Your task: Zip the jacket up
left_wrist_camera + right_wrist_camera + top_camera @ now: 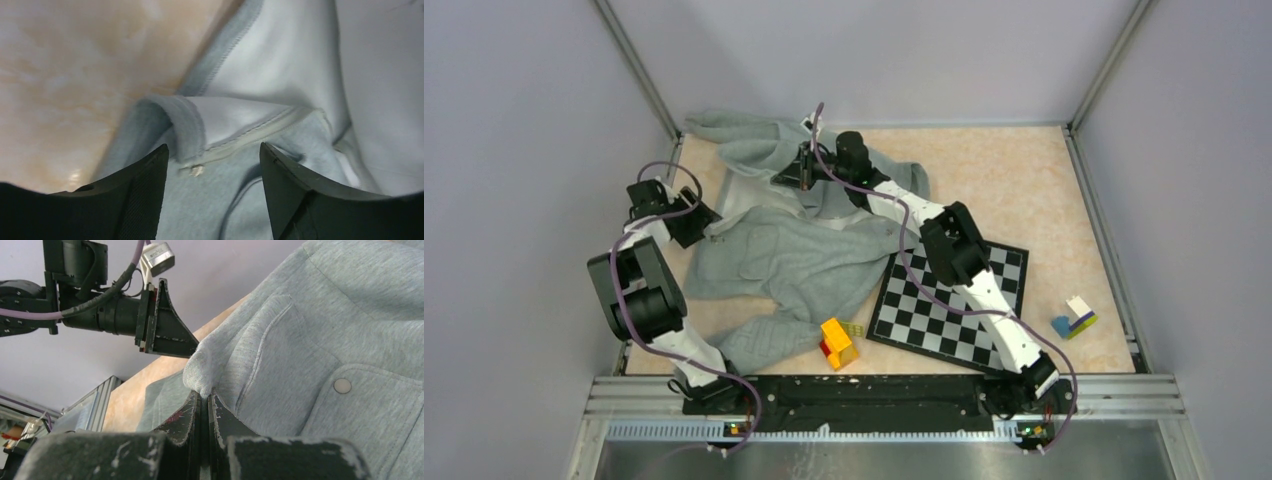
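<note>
The light grey jacket [794, 260] lies rumpled on the table's left and middle. My left gripper [707, 222] is open at the jacket's left edge. In the left wrist view [214, 155] its fingers straddle a folded hem and a pale zipper seam [250, 135] with a small metal piece [196, 170] at its end. My right gripper [796, 175] is at the jacket's far part, shut on a pinched fold of jacket fabric [202, 375]. One finger of the left gripper [170, 335] shows in the right wrist view, close to that fold.
A black-and-white chessboard [949, 295] lies right of the jacket, partly under the right arm. A yellow and red block [837, 342] sits at the jacket's near edge. A blue, white and green block stack [1074, 317] sits at the right. A snap button [342, 385] is on the jacket pocket.
</note>
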### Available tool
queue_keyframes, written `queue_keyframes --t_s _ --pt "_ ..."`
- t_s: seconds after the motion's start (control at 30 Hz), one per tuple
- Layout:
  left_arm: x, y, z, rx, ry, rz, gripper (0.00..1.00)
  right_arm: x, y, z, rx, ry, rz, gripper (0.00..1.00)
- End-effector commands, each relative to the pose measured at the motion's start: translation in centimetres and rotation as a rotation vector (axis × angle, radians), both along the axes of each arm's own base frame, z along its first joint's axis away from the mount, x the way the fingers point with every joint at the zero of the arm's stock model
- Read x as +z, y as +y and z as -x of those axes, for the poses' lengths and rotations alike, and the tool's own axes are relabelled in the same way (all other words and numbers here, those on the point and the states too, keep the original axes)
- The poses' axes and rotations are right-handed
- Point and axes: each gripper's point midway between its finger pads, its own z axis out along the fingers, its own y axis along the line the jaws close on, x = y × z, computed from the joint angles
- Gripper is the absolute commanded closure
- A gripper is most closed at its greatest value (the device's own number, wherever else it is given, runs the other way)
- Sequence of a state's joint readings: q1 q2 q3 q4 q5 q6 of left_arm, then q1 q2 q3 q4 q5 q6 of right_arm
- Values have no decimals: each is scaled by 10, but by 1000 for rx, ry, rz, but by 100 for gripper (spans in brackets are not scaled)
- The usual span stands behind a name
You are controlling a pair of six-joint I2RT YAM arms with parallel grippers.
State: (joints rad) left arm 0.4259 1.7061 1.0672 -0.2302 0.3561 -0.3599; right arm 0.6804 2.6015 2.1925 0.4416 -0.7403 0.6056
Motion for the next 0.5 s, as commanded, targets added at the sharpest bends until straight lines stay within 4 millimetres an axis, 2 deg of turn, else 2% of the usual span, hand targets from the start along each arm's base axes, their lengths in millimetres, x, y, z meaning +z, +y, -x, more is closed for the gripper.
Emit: queue_keyframes --t_s 0.0,0.1,0.27,0.37,0.47 --pt "26 -32 -19 -31 -145 218 30 57 -8 1 10 -89 -80 100" --pt "33 -38 -32 -47 -182 292 36 57 -8 1 8 -87 -79 100" --pt "72 -36 -66 -100 -397 358 37 55 -8 0 2 -83 -80 100" --pt "69 -14 -83 -60 -403 276 34 53 -7 0 2 -78 -76 100" --pt "66 4 -89 -48 -373 202 33 53 -8 1 3 -81 -67 100"
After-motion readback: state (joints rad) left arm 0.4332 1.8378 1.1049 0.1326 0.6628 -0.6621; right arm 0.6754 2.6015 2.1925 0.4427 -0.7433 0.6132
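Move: The zip pull is almost at the left hand's open fingertips: level front to back, about 1 cm left and 3 cm below, on the bent-over near panel corner. The far panel's edge, pinched by the right fingers, lies some 14 cm right, 7 cm ahead and 5 cm above the left hand. The near panel's pocket lies around 11 cm right, 8 cm back and 5 cm below. From the right hand the pull is about 14 cm left, 8 cm back and 12 cm below. First sliding about 3 cm to its right, then swinging forward some 6 cm and up nearly 4 cm, the left hand leaves the near panel's corner and heads towards the far panel held by the right hand. Its wrist rolls left side down and tips the fingers upward, each by a bit under 20 degrees; the fingers stay wide open. The right hand stays put, still pinching the far panel edge. ##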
